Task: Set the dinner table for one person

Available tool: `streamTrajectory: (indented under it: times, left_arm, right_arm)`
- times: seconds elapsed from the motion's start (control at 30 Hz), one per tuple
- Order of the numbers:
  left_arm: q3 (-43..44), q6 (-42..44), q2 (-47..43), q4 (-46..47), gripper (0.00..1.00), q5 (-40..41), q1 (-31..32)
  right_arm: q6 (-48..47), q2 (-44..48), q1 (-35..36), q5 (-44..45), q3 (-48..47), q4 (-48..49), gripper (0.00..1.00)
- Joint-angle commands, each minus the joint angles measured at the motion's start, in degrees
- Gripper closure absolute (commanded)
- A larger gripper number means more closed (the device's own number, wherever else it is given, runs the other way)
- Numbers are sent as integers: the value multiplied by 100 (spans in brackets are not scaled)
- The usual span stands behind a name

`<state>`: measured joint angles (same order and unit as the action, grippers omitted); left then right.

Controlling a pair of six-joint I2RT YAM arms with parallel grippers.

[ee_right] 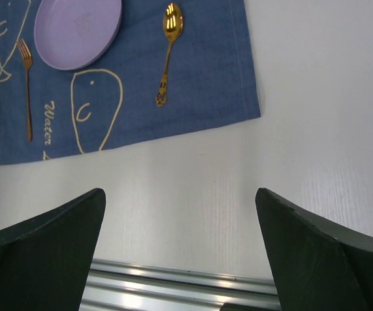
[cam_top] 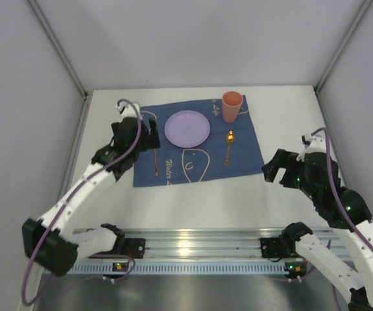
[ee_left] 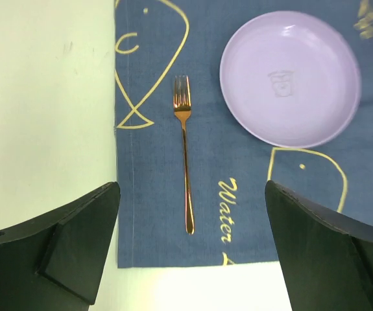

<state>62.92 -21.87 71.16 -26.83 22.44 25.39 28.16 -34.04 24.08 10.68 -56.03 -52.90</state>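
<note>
On the white dinner table (cam_top: 192, 201) lies a dark blue placemat (cam_top: 199, 162) with gold drawings. On it are a lilac plate (cam_top: 187, 128), a gold fork (cam_top: 157, 159) to the plate's left, a gold spoon (cam_top: 229, 146) to its right and an orange cup (cam_top: 232, 106) at the far right corner. My left gripper (ee_left: 192, 220) is open and empty, above the fork's handle (ee_left: 187, 188). My right gripper (ee_right: 180, 227) is open and empty over bare table right of the mat. The plate (ee_right: 77, 31), fork (ee_right: 26, 87) and spoon (ee_right: 167, 52) also show in the right wrist view.
A ribbed aluminium rail (cam_top: 192, 249) runs along the near edge of the table. Grey walls close in the left, right and back. Bare white tabletop (ee_right: 251, 175) lies between the mat and the rail.
</note>
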Motion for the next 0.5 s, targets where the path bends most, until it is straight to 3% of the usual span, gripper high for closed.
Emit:
streamTrajectory:
  times: [0.0, 0.03, 0.13, 0.3, 0.47]
  left_arm:
    - [-1217, 445, -1329, 1458, 1, 550, 272]
    - [-1864, 542, -1672, 1922, 1, 725, 404]
    - [-2659, 807, -2981, 2244, 1, 1490, 914]
    - [-2495, 527, -3380, 1138, 1, 1764, 1065]
    - [-2530, 359, -3836, 776, 1, 1940, 1074]
  right_arm:
    - [339, 221, -52, -564, 460, 403, 0]
    - [374, 283, -43, -689, 705, 421, 0]
    - [620, 530, -52, -1032, 1101, 553, 0]
    - [664, 785, -52, -1568, 1270, 860, 0]
    - [664, 829, -52, -1692, 1332, 817, 0]
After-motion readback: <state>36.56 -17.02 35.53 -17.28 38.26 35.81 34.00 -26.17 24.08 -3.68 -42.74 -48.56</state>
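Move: The fork just laid on the blue mat is about 19 cm below the left hand, roughly 2 cm ahead and 1 cm to its right. The plate is some 13 cm ahead and 15 cm to the right of that hand; the spoon is about 5 cm ahead and 33 cm right. From the right hand, the fork lies roughly 18 cm ahead, 46 cm to the left and some 22 cm below. Backing away from the fork with its fingers still wide open and empty, the left hand draws back about 9 cm, fast at first, and drifts some 4 cm left while its fingertips tip up nearly 20 degrees. The open, empty right hand sinks about 6 cm, then lifts slightly, shifting 4 cm left and 3 cm back as it turns a little counter-clockwise, left side rising. ##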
